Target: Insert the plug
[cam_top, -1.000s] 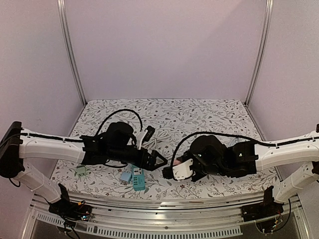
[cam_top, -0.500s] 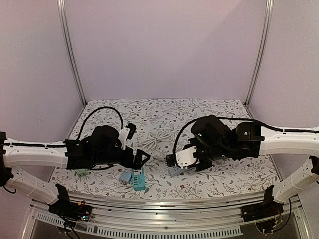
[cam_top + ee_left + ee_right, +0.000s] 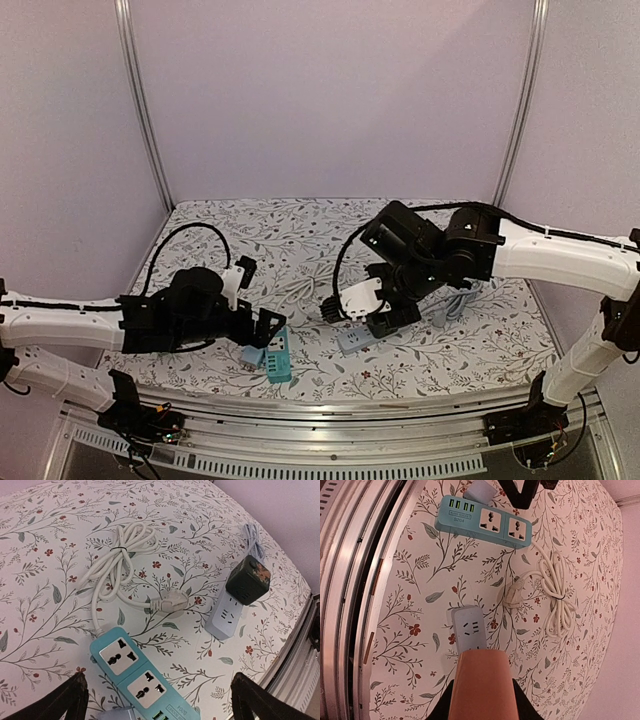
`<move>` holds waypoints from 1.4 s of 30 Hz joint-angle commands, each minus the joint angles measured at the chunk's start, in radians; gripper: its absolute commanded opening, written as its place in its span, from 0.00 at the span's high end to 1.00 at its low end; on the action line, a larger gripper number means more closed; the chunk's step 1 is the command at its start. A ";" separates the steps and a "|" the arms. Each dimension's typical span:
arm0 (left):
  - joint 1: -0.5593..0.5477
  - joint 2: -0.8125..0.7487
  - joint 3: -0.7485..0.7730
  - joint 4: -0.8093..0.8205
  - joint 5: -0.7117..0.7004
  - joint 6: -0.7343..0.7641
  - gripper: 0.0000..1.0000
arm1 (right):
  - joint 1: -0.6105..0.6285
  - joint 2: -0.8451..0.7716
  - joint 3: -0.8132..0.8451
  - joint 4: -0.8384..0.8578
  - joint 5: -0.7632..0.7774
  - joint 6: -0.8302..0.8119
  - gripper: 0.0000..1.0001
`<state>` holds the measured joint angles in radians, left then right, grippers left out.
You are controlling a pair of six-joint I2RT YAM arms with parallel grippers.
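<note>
A salmon-faced block, the plug (image 3: 480, 680), fills the space between my right gripper's (image 3: 481, 700) black jaws, which are shut on it. It hangs over one end of the grey power strip (image 3: 469, 627), whose sockets face up. In the top view the right gripper (image 3: 385, 318) is over that strip (image 3: 352, 341). In the left wrist view a dark green cube (image 3: 247, 580) stands on the strip's (image 3: 227, 619) far end. My left gripper (image 3: 160, 705) is open and empty over the teal power strip (image 3: 142, 680), and sits beside it in the top view (image 3: 266, 330).
A coiled white cord (image 3: 120, 560) with its white plug (image 3: 170, 601) lies between the two strips. A small pale blue adapter (image 3: 112, 714) rests against the teal strip. The table's metal front rail (image 3: 355, 580) runs close to both strips.
The right arm has turned and risen a little, holding the plug over the grey strip. The left arm has drawn back leftward, still open.
</note>
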<state>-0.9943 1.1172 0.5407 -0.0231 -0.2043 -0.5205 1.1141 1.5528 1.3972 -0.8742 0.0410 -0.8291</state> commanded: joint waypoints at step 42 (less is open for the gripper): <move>0.000 -0.019 -0.393 0.650 -0.320 0.213 0.01 | -0.141 0.649 0.596 -0.491 -0.113 -0.088 1.00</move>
<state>-0.9947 1.1412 0.1711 0.5747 -0.4831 -0.3290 0.9813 2.1494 1.9541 -1.3247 -0.0620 -0.8917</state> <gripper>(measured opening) 0.986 0.272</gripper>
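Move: Below the right hand, which already holds the pink plug, lies the free left-end socket of the grey power strip: about 5 cm ahead, 1 cm left and 15 cm down. The black cube on the strip is some 6 cm right of that socket and 3 cm farther out; the white cord end is 9 cm left and 7 cm farther out of it. From the left hand the socket lies roughly 20 cm right, 6 cm ahead and 11 cm below. Sinking about 9 cm and reaching some 5 cm forward, the right hand carries the pink plug down towards the grey strip's free socket, beside the black cube, swinging its fingers round from a leftward slant to nearly straight down while keeping its grip. The open, empty left hand backs off some 5 cm to the left, dropping about 3 cm and tipping its fingers up. ##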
